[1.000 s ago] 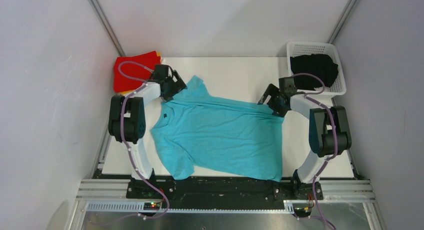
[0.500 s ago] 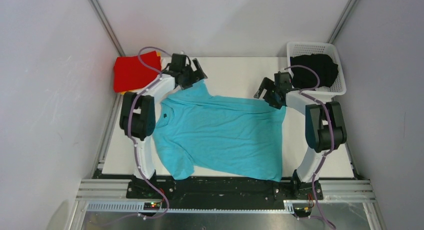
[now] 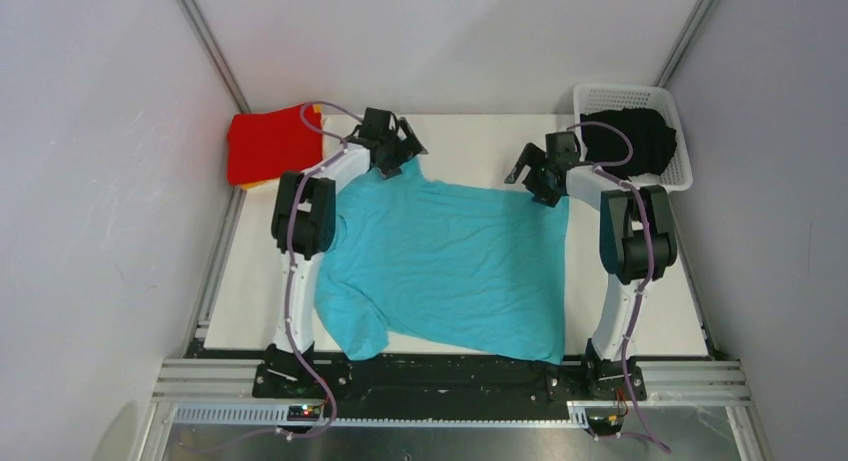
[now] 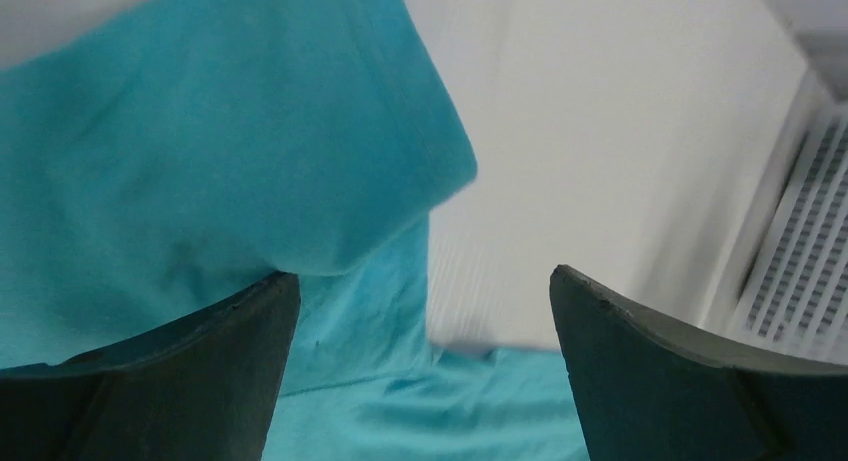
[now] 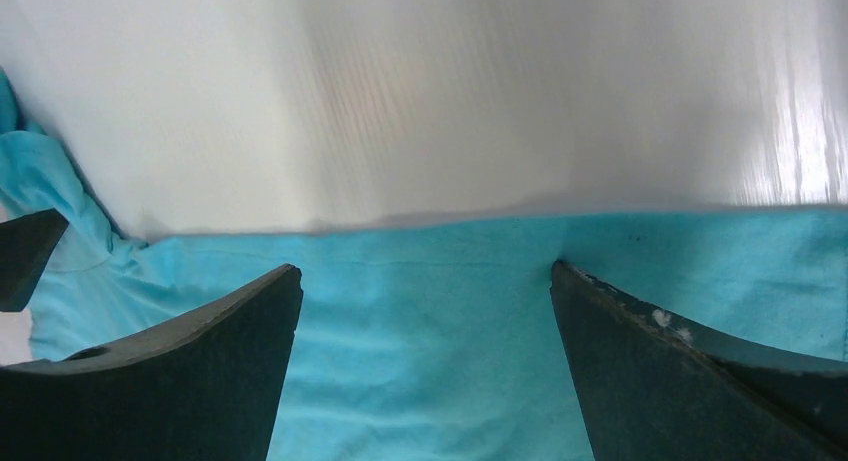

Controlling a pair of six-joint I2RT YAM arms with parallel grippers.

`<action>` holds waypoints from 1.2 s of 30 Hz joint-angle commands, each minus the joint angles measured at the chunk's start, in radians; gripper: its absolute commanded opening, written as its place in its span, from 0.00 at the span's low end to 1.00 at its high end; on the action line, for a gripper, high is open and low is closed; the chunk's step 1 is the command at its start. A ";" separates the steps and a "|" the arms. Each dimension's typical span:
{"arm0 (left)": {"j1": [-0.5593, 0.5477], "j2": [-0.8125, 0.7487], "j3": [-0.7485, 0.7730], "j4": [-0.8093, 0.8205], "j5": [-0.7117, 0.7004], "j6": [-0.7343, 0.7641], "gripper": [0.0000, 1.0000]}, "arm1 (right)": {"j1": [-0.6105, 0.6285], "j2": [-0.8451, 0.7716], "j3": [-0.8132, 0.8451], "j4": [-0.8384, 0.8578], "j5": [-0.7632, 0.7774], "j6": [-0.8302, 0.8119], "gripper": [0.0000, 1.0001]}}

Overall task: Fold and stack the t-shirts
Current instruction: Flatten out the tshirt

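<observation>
A turquoise t-shirt [image 3: 440, 261] lies spread flat on the white table, its collar to the left. My left gripper [image 3: 398, 153] hovers open over its far-left sleeve [image 4: 200, 131], with nothing between the fingers [image 4: 190, 381]. My right gripper [image 3: 532, 178] stands open over the shirt's far-right hem [image 5: 430, 331], both fingertips [image 5: 640, 361] above the cloth just inside the edge. A folded red t-shirt [image 3: 265, 141] lies at the far-left corner on an orange one [image 3: 316, 110]. A black t-shirt [image 3: 630, 136] fills the basket.
The white lattice basket [image 3: 682, 173] stands at the far-right corner; its wall [image 4: 800, 251] also shows at the right of the left wrist view. Bare white table [image 3: 470, 146] lies between the two grippers. Enclosure walls stand close on both sides.
Both grippers have moved toward the far edge, the left one also rightward from the collar to the sleeve. The turquoise shirt's far edge now lies straighter and farther back.
</observation>
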 commanded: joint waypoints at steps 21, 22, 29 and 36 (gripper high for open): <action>0.098 0.194 0.551 -0.025 -0.009 -0.094 1.00 | -0.030 0.262 0.617 -0.244 0.014 -0.097 0.99; 0.088 0.142 0.539 -0.025 0.001 -0.074 1.00 | -0.018 0.216 0.610 -0.248 0.022 -0.117 1.00; -0.004 -0.343 -0.010 -0.029 -0.088 0.171 1.00 | 0.059 -0.177 0.153 -0.125 0.084 -0.118 0.99; -0.188 -0.930 -0.801 -0.034 -0.441 0.177 1.00 | 0.157 -0.641 -0.350 -0.142 0.247 -0.050 0.99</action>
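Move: Both open hands are already down on the t-shirt near its far edge, the left on the far sleeve, the right on the far edge. The t-shirt's middle lies about 25 cm back and 9 cm right of the left hand, some 17 cm back and 18 cm left of the right hand, 2 cm below both. The folded stack is 33 cm left of the left hand and 3 cm ahead; the basket stands some 12 cm ahead and 25 cm right of the right hand. With open fingertips still on the cloth, both hands push the t-shirt forward about 10 cm nearly level, towards the table's far edge, the left also drifting some 5 cm left as its wrist turns about 20 degrees counter-clockwise. Both then come up off the fabric and sweep back towards the bases over the shirt, rising about 15 cm on the left and 12 cm on the right, fingers wide open and wrists tipping up. ##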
